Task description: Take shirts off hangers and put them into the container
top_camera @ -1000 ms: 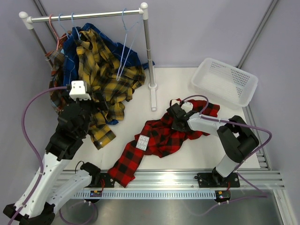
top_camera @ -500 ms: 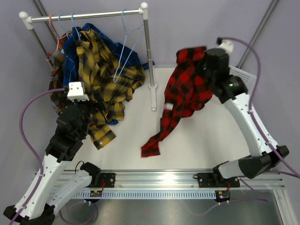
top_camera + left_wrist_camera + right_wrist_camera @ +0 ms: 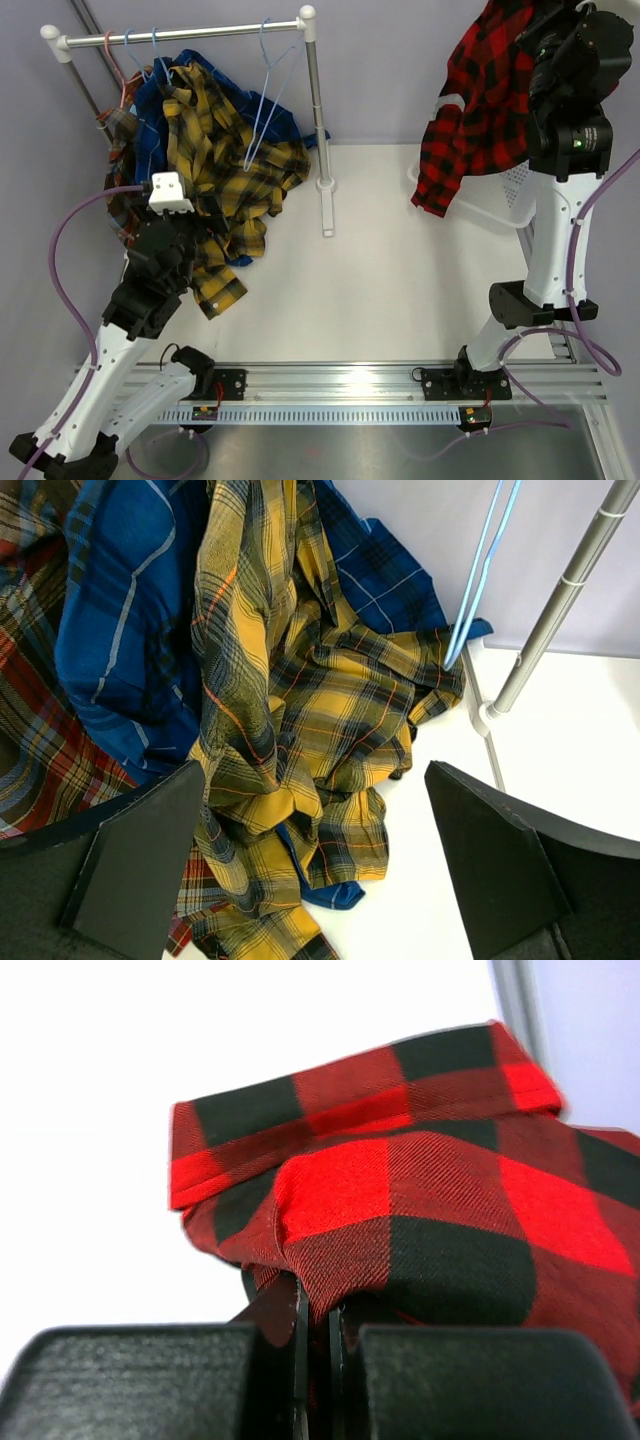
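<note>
My right gripper [image 3: 312, 1310] is shut on a fold of the red-and-black shirt [image 3: 420, 1190]. In the top view that shirt [image 3: 475, 110] hangs high at the right, over the white container [image 3: 505, 200], which is mostly hidden behind it. The yellow-and-black shirt [image 3: 225, 160], the blue shirt [image 3: 160, 100] and the brown-red plaid shirt [image 3: 120, 150] hang bunched at the left end of the rail. My left gripper [image 3: 315, 775] is open just in front of the yellow shirt [image 3: 330, 710], holding nothing. An empty light blue hanger [image 3: 268, 100] hangs near the rail's right end.
The metal rail [image 3: 190, 33] runs across the back left, and its right post [image 3: 318, 110] stands on the white table with a foot bar [image 3: 327, 210]. A pink hanger [image 3: 125, 75] shows among the bunched shirts. The shirt tails reach the table near my left arm.
My right arm has lifted the red-and-black shirt off the table and carried it up and to the right, over the container. The left arm has barely moved.
</note>
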Action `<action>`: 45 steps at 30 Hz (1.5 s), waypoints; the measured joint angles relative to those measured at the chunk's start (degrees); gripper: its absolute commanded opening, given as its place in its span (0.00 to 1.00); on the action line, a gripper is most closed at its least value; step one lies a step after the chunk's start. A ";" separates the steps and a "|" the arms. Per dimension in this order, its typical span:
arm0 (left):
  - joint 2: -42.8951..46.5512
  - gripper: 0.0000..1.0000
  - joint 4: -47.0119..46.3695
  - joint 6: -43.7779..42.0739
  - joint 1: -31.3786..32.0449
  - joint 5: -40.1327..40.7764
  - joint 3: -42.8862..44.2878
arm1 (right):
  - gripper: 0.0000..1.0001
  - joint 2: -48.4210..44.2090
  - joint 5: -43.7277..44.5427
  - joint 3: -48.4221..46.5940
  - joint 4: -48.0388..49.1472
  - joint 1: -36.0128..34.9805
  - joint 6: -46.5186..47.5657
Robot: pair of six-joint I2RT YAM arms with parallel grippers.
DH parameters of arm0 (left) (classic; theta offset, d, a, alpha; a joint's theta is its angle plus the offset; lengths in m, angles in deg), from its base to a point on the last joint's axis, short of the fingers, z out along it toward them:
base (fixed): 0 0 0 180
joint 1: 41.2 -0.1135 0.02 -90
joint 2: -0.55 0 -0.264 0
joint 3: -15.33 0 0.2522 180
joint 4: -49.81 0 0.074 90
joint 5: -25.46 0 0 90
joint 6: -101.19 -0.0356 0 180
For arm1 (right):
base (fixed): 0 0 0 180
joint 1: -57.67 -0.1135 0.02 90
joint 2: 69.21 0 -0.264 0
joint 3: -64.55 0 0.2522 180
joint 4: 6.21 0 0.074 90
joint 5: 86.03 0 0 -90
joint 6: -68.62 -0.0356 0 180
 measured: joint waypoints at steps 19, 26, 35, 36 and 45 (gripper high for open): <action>-1.33 0.99 0.00 0.00 -0.09 0.13 -0.22 | 0.00 12.57 -9.25 -0.15 18.73 13.53 -0.35; -1.95 0.99 -0.02 0.00 -0.09 0.15 -0.22 | 0.00 11.72 -7.34 -0.11 27.06 14.49 -1.42; -2.58 0.99 -0.02 0.02 -0.09 0.11 -0.24 | 0.00 10.69 -3.21 1.64 34.77 15.82 -1.84; -2.62 0.99 -0.02 0.02 -0.09 0.13 -0.24 | 0.00 9.94 -3.19 3.43 35.17 15.82 -1.99; -2.69 0.99 -0.02 0.04 -0.09 0.07 -0.24 | 0.00 0.55 -5.20 32.11 39.80 15.93 -3.72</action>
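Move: The container stands on the table about 12 cm ahead of my right hand and 4 cm to its right, far below it, roughly 58 cm; that hand already grips the red shirt, raised high. The rack's near foot is some 28 cm to the hand's left and 3 cm ahead, on the table. The hanging yellow shirt is about 44 cm left, 6 cm ahead and 38 cm lower. From my left hand, the container lies about 28 cm ahead, 50 cm right and 30 cm down. With the red shirt still pinched, I swing my right hand quickly forward and right, just over 12 cm. I then draw back about 5 cm, rising some 8 cm as the fingers tip up, before driving it down and forward, levelling the fingers again, to lower the shirt towards the container. ##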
